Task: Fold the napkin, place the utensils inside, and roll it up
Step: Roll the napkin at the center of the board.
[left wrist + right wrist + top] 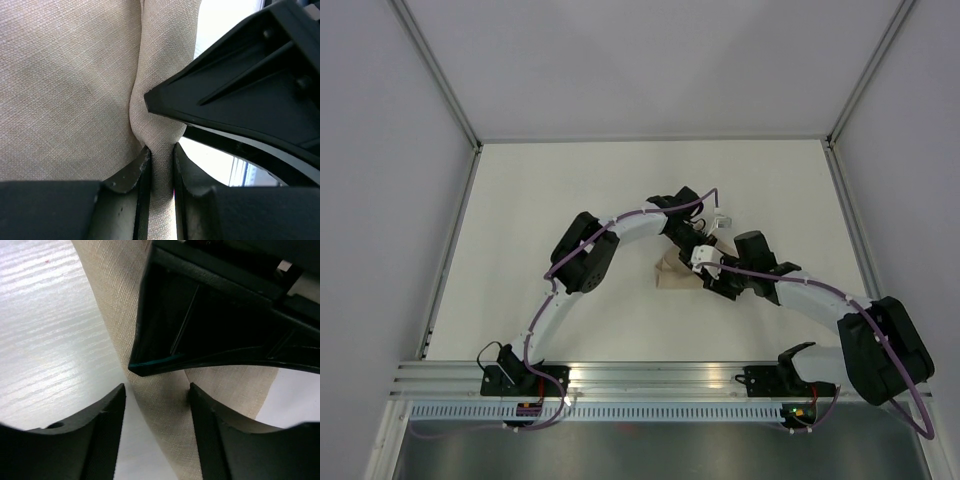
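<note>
The beige napkin (670, 272) lies bunched at the table's middle, mostly hidden under both arms. In the left wrist view a raised fold of the napkin (155, 100) runs down between my left gripper (161, 172), which is shut on it. The dark finger (240, 95) of the right gripper presses against that fold from the right. In the right wrist view my right gripper (157, 415) stands open around a strip of napkin (167, 405), with bare table showing beside its left finger (102, 425). The left gripper's finger (215, 325) crosses above. The utensils are hidden.
The white table (570, 200) is walled by pale panels with metal posts (440, 70) at the back corners. An aluminium rail (650, 375) carrying both arm bases runs along the near edge. The two wrists crowd together over the cloth.
</note>
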Controlling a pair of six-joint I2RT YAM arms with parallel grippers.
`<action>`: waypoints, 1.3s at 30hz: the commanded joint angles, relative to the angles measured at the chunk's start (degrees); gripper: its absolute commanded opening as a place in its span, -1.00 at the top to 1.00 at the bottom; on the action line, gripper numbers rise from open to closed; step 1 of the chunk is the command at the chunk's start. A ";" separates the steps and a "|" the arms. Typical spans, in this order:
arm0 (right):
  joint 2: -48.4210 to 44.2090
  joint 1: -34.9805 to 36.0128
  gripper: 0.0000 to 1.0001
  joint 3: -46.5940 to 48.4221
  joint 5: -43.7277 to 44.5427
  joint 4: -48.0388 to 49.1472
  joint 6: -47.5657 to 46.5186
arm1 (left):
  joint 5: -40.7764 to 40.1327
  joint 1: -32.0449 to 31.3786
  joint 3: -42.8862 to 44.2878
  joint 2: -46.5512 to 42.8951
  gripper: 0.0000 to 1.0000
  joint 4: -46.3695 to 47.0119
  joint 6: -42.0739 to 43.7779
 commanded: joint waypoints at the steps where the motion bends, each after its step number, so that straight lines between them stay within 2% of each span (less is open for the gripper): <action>1: 2.65 0.55 -0.12 1.92 0.85 -0.27 -1.09 | -6.96 0.04 -2.05 5.48 0.70 -7.68 -1.16; 3: 3.71 0.55 -0.04 2.80 0.85 -1.59 -1.18 | -6.43 0.21 -1.96 5.48 0.61 -7.77 -1.78; 7: 4.77 0.55 0.44 3.68 0.50 -2.47 -1.00 | -5.38 0.48 -1.35 5.48 0.42 -7.77 -3.36; 9: 5.56 0.55 0.59 4.82 0.15 -3.96 -1.18 | -5.37 0.57 -1.26 5.13 0.29 -7.25 -4.24; 13: 8.71 0.55 0.75 6.93 -1.60 -6.51 -1.53 | -2.12 1.53 -5.90 -0.13 0.13 2.31 -10.29; 14: 9.16 0.55 0.77 7.37 -1.87 -7.21 -1.79 | -2.12 2.40 -7.31 -3.10 0.08 8.69 -14.48; 16: 10.74 0.55 0.78 8.42 -2.40 -7.66 -1.88 | -1.94 4.07 -11.26 -5.93 0.07 14.61 -18.72; 17: 11.27 0.55 0.80 8.95 -2.75 -8.53 -2.06 | -1.86 4.69 -13.10 -7.86 0.05 22.99 -23.44; 20: 13.29 0.20 0.84 10.80 -4.06 -10.37 -2.85 | -2.82 7.50 -20.75 -14.37 0.01 34.29 -32.50; 21: 13.82 -0.15 0.84 11.84 -4.42 -10.99 -3.37 | -3.34 8.29 -24.07 -15.60 0.01 41.03 -34.28; 26: 18.56 -2.69 0.85 16.33 -8.97 -16.26 -4.69 | -10.90 12.16 -35.25 -25.70 0.00 54.51 -39.13; 27: 19.26 -3.22 0.85 17.99 -9.95 -17.14 -4.96 | -11.34 12.86 -40.84 -27.20 0.00 61.76 -40.18; 29: 21.99 -4.10 0.85 19.84 -11.44 -20.29 -5.92 | -14.33 14.62 -46.75 -32.02 0.00 69.54 -42.72; 30: 23.13 -4.71 0.85 22.03 -12.93 -21.62 -6.27 | -15.21 15.06 -52.18 -33.35 0.01 72.97 -43.00; 34: 31.11 -6.04 0.89 28.54 -16.10 -29.44 -9.43 | -24.24 15.16 -63.37 -41.70 0.02 85.35 -37.66; 36: 34.02 -7.00 0.91 33.01 -17.42 -34.80 -11.89 | -26.80 15.07 -68.72 -45.92 -0.01 88.37 -35.45; 39: 39.91 -8.50 0.92 38.99 -20.14 -42.10 -14.80 | -30.49 13.41 -72.34 -49.79 -0.01 89.44 -28.08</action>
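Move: The napkin's near, partly rolled edge runs between the right gripper's open fingers; the napkin's middle is about 2 cm ahead, 2 cm left and 1 cm below them. The left gripper pinches that edge some 4 cm to the right hand's left and 1 cm farther out, and the napkin's left end lies roughly 13 cm left, about level. From the left gripper the napkin's middle is about 1 cm ahead and 2 cm right. Shut the right gripper on the rolled edge beside the left one, then keep the pinch low over the board and turn it forward about 4 cm and slightly left, the wrist tipping some 30 degrees. As the right takes hold, open the left fingers, come free of the cloth and swing away left, up and forward, turning counter-clockwise, with a slight draw back at the end. ##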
